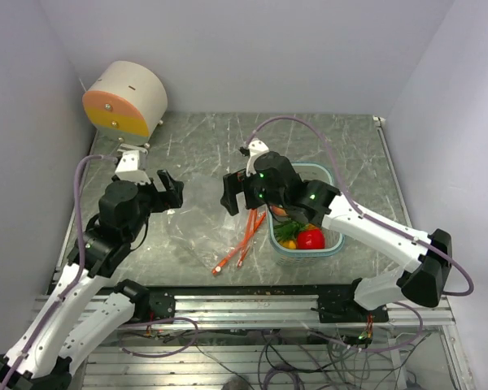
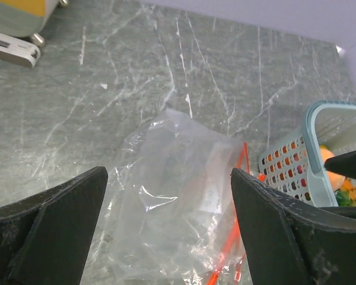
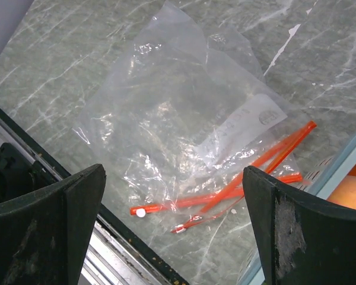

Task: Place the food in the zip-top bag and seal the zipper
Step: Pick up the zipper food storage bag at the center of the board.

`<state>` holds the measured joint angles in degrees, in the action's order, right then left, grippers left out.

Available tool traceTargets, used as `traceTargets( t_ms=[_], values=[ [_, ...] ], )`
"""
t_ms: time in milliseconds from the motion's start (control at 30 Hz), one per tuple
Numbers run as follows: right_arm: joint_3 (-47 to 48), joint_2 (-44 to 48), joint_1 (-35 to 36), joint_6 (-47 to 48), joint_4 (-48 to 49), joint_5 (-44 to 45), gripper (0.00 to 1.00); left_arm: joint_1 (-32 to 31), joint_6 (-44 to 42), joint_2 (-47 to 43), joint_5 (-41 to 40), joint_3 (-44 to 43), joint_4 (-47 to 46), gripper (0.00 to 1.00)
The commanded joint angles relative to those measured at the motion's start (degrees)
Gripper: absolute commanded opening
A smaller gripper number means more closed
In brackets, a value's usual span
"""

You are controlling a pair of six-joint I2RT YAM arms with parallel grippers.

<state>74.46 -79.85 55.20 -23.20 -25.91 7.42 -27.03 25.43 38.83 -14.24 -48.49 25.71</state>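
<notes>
The clear zip-top bag [image 1: 202,230] lies flat and empty on the marble table, its orange zipper [image 1: 241,242] open toward the basket. The food [image 1: 302,234], a red piece, orange pieces and leafy green, sits in the pale teal basket [image 1: 335,244]. My left gripper [image 1: 169,191] hovers left of the bag, open and empty; in its wrist view the gripper [image 2: 169,172] frames the bag [image 2: 172,202] and zipper [image 2: 234,237]. My right gripper [image 1: 234,195] hangs open above the bag's zipper end; its wrist view shows the gripper [image 3: 173,170], bag [image 3: 178,101], zipper [image 3: 237,184] and a peach-coloured piece [image 3: 351,193].
A round cream drum with an orange and yellow face [image 1: 126,97] stands at the back left, with a white bracket [image 2: 12,50] beside it. The basket's perforated wall [image 2: 285,163] is just right of the bag. A metal rail [image 3: 107,249] runs along the near table edge.
</notes>
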Motion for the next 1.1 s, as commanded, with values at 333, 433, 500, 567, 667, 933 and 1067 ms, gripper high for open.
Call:
traceTargets(
  t_ms=[333,433,500,567,667,933,1067],
  values=[
    [4.6,-9.2,0.2,-1.8,1.8,-0.3,1.00,0.7,2.7,-10.6,-11.6,-3.5,5.4,0.96],
    [3.8,-11.8,0.1,-2.2,4.3,-2.1,1.00,0.7,3.1,-11.3,-12.1,-4.3,6.4,0.96],
    [2.6,-12.9,-0.4,-2.8,7.0,-5.0,1.00,0.7,3.3,-11.6,-12.2,-4.4,6.8,0.96],
    [1.6,-14.5,-0.6,-3.8,9.2,-7.8,1.00,0.7,3.6,-11.9,-11.8,-4.5,6.9,0.96],
    [1.1,-17.6,-0.6,-4.8,10.6,-9.5,1.00,0.7,3.9,-12.1,-10.7,-4.3,7.0,0.96],
    [0.5,-20.4,0.0,-10.4,6.0,-0.8,1.00,0.7,2.9,-12.3,-8.8,-3.0,7.0,0.96],
    [-2.9,-18.0,1.3,-15.0,2.0,7.3,1.00,0.7,2.6,-11.9,-8.0,-2.7,6.4,0.96]
  ],
)
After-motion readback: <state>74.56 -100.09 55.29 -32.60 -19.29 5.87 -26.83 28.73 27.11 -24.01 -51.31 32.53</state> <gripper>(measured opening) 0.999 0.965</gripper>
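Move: The zipper bag lies flat and see-through on the table; its middle is roughly 8 cm to the right hand's left, about 1 cm farther out and some 24 cm below. The carrots at the bag's near right edge are about 6 cm back and 3 cm to the right. The food basket stands some 20 cm to the right, about level. From the left hand, the bag's middle is about 7 cm to the right, level and 27 cm below. Down towards the bag goes the right hand, slowly at first and then steeply, some 13 cm in all. It slides about 6 cm left and eases slightly back right at the end, fingers wide open and tipping about 15 degrees further down, without reaching the bag. Meanwhile the open left hand clears away from the bag: about 5 cm left, 4 cm up and 4 cm back, turning some 10 degrees counter-clockwise. ##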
